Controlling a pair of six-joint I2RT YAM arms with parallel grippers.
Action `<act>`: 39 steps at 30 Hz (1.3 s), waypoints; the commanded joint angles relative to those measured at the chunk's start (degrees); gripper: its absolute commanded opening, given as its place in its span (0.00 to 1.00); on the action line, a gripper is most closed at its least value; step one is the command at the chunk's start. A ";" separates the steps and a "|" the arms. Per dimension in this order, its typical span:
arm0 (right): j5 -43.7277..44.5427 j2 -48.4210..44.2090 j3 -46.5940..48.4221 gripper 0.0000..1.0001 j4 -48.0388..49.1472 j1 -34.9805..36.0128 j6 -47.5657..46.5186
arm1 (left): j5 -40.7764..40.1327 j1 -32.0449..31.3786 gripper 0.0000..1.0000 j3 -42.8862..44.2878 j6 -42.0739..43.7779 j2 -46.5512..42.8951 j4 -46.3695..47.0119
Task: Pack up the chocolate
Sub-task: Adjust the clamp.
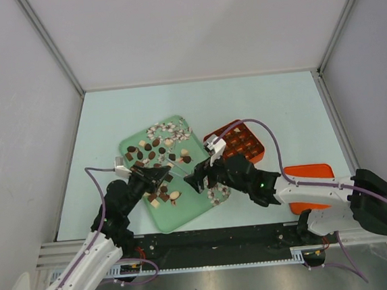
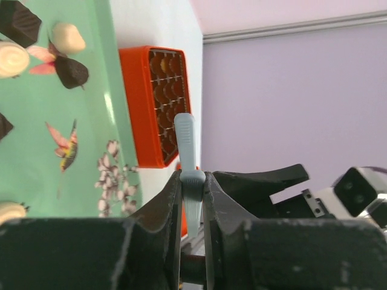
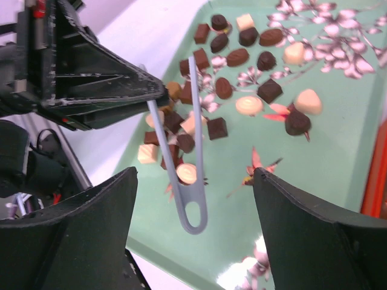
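Chocolate (image 1: pixel 150 152) lies loose on a green flowered tray (image 1: pixel 186 210): dark, brown and cream pieces (image 3: pixel 237 57). My left gripper (image 1: pixel 157 177) hovers over the tray's near left part, shut on grey-blue tongs (image 2: pixel 188 175). In the right wrist view the tongs (image 3: pixel 181 175) hang from the left gripper (image 3: pixel 158 96), looped end downward, over a cream piece. My right gripper (image 1: pixel 198 178) faces the left one over the tray. It is open, and its fingers (image 3: pixel 91 229) stand wide on either side of the tongs without touching them.
An orange box (image 1: pixel 244 142) with a grid of cells, nearly all empty, sits right of the tray. An orange lid (image 1: pixel 309 173) lies further right by the right arm. White walls enclose the table on three sides.
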 commanded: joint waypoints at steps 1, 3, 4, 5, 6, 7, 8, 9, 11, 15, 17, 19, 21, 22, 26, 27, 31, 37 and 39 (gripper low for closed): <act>-2.93 -0.93 -1.95 0.82 12.15 0.30 -1.78 | 0.72 -0.13 0.02 -0.97 -8.16 0.34 7.92; -2.67 0.21 -2.13 0.83 14.00 0.39 -1.52 | 1.51 -0.13 0.02 -1.15 -9.57 0.43 8.89; -2.85 0.57 -2.31 0.83 14.96 0.56 -1.78 | 1.78 -0.13 0.02 -1.06 -10.10 0.43 9.42; -2.76 0.92 -2.31 0.83 15.41 0.57 -1.78 | 2.04 -0.13 0.02 -1.15 -10.46 0.51 9.60; -2.76 1.44 -2.31 0.82 15.93 0.57 -1.87 | 2.39 -0.13 0.03 -1.15 -11.33 0.34 9.77; -2.41 1.71 -2.31 0.82 16.89 0.74 -2.04 | 2.31 -0.13 0.03 -1.32 -11.69 0.25 9.95; -2.06 1.80 -2.31 0.82 17.25 0.74 -2.13 | 2.39 -0.21 0.02 -1.41 -12.04 -0.01 10.04; -1.88 2.15 -2.31 0.82 17.60 0.83 -2.22 | 2.22 -0.21 0.03 -1.59 -12.91 -0.36 10.13; -1.18 2.68 -2.31 0.82 18.40 0.91 -2.22 | 2.22 -0.30 0.03 -2.29 -13.88 -0.54 11.09; -0.74 3.91 -2.31 0.78 19.80 1.09 -2.57 | 2.39 -0.48 0.04 -2.99 -15.03 -0.45 12.06; -0.39 4.43 -2.31 0.74 20.50 1.27 -3.01 | 2.48 -0.65 0.04 -3.34 -15.64 -0.10 12.67; 0.31 5.05 -2.31 0.73 21.12 1.27 -3.10 | 2.83 -0.74 0.04 -3.61 -16.17 0.08 13.46; 0.75 5.40 -2.22 0.72 21.39 1.27 -3.27 | 2.92 -0.74 0.04 -4.13 -17.05 0.34 14.60; 0.76 5.66 -2.31 0.72 21.47 1.36 -3.27 | 2.84 -0.74 0.04 -4.22 -17.31 0.25 14.96; 0.84 6.10 -2.22 0.72 21.91 1.44 -3.45 | 2.40 -0.83 0.04 -4.40 -17.84 -0.10 15.05; 1.02 6.28 -2.22 0.72 22.00 1.44 -3.45 | 2.31 -0.92 0.04 -4.40 -18.02 -0.19 15.14; 1.37 6.46 -2.05 0.65 22.27 1.62 -3.89 | 2.31 -0.92 0.04 -4.58 -18.63 -0.28 15.40; 1.37 6.28 -1.87 0.42 21.74 2.23 -5.20 | 2.31 -1.00 0.06 -4.93 -18.98 -0.28 15.67; 1.37 5.85 -1.70 0.36 20.78 2.50 -5.73 | 1.96 -1.00 0.19 -4.93 -18.20 -0.63 14.70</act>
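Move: The clamp is already pinched by one leg in my left fingers, near its open tips; its middle lies about 3 cm to that hand's right and 1 cm back, with the closed end pointing at my right hand. From my open right hand, the clamp's middle is about 5 cm left, 2 cm ahead and 2 cm lower. From that hand the orange box is roughly 14 cm ahead and 16 cm right; the green tray's middle is 7 cm ahead, 9 cm left; both are some 15 cm below. Keeping its pinch on the clamp's leg, my left hand rises some 2.5 cm and rolls about 20 degrees, raising the closed end. Meanwhile my right hand comes in from the closed end, about 3 cm left along the clamp, climbing 2 cm and then settling slightly; it tips up about 10 degrees, and its wide-open fingers narrow to about half around both legs. ##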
